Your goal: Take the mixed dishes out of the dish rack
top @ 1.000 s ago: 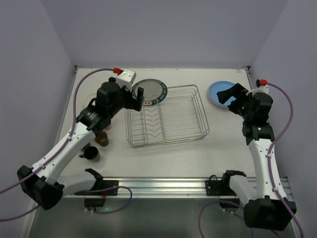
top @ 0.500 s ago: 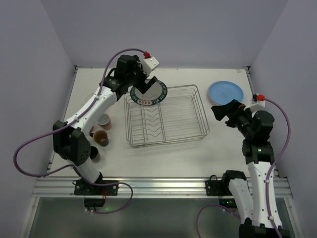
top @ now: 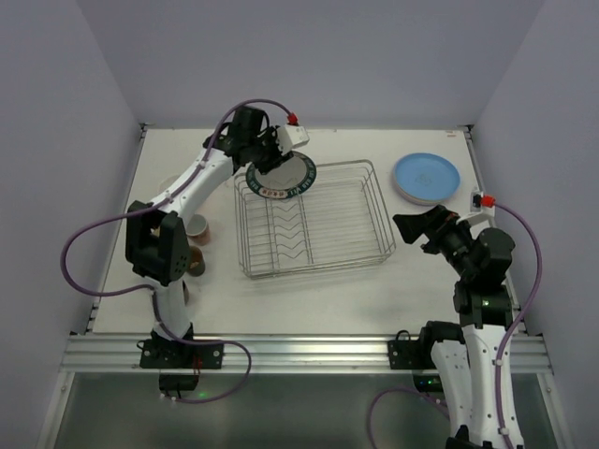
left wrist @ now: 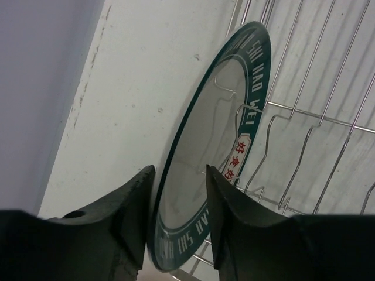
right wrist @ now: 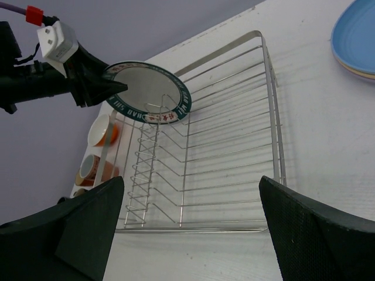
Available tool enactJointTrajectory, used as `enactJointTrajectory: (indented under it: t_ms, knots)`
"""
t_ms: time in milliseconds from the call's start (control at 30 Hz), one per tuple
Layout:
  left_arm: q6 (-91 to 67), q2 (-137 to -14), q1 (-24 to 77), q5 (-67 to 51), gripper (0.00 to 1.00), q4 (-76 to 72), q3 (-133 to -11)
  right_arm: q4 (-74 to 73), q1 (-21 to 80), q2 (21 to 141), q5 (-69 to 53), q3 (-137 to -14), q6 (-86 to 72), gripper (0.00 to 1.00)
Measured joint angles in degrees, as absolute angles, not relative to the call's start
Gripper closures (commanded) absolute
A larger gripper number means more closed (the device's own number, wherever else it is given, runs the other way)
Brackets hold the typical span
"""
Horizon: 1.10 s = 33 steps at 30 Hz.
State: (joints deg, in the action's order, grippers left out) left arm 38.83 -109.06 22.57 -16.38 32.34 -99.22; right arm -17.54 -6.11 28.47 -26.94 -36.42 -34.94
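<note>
The dish rack point(top: 386, 224) holds one dish, a plate with a dark green lettered rim point(top: 284, 178), leaning in the dividers at its far left end. My left gripper point(top: 270, 166) reaches down over that plate. In the left wrist view its jaws point(left wrist: 179, 175) straddle the plate's point(left wrist: 217, 152) near rim, one finger behind it and one before its face, half closed; contact is unclear. My right gripper point(top: 416, 227) hangs open and empty right of the rack, facing it point(right wrist: 190, 193). A blue plate point(top: 426, 176) lies on the table at the far right.
Small cups point(top: 197, 227) point(top: 194, 261) stand on the table left of the rack, partly behind the left arm. The right wrist view shows an orange, white-inside dish point(right wrist: 102, 132) and a brown cup point(right wrist: 88, 167) there. The blue plate point(right wrist: 357, 35) tops a small stack.
My left arm has come down lower at the rack's far left end, and its jaws have narrowed around the plate's rim. My right arm has drawn back from the blue plate toward me.
</note>
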Motion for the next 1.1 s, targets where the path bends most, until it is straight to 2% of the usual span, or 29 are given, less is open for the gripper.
enactJointTrajectory:
  t_ms: [33, 67, 133, 233, 267, 700, 1100]
  knots:
    - [39.8, -109.6, 22.5, -16.5, 0.62, 32.3, -99.2, -17.6, -6.1, 28.5, -27.0, -36.4, -34.9, 0.01]
    - [40.5, -109.9, 22.5, -16.8, 0.72, 32.3, -99.2, -17.6, -6.1, 28.7, -27.0, -36.4, -34.9, 0.01]
    - [42.5, -110.0, 22.5, -17.5, 0.79, 32.2, -99.2, -17.8, -6.1, 29.0, -27.0, -36.4, -34.8, 0.01]
    - [46.3, -109.9, 22.5, -18.4, 0.96, 31.0, -98.4, -18.1, -6.1, 29.1, -27.0, -36.4, -34.7, 0.01]
    - [47.3, -109.6, 22.5, -18.8, 0.99, 30.5, -97.8, -18.1, -6.1, 28.9, -27.0, -36.4, -34.7, 0.01]
    - [61.8, -110.6, 22.5, -22.8, 1.00, 30.2, -98.3, -19.0, -6.1, 28.0, -28.1, -36.4, -34.5, 0.01]
    - [65.2, -113.5, 22.5, -23.2, 1.00, 32.1, -102.8, -19.1, -6.1, 27.7, -28.3, -36.4, -34.5, 0.01]
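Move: The left hand straddles the white, green-rimmed plate's left rim with half-closed fingers; the plate's middle lies about 7 cm to its right, 1 cm back and 5 cm below. The dish rack's middle is some 16 cm right, 12 cm back and 13 cm below that hand; a pink mug stands 19 cm left, 14 cm back and 14 cm below. From the right hand the plate is roughly 19 cm ahead, 32 cm left and 12 cm below. Left fingers close, pinching the plate's left rim, then turn some 20 degrees clockwise, edging about 3 cm forward-right. ##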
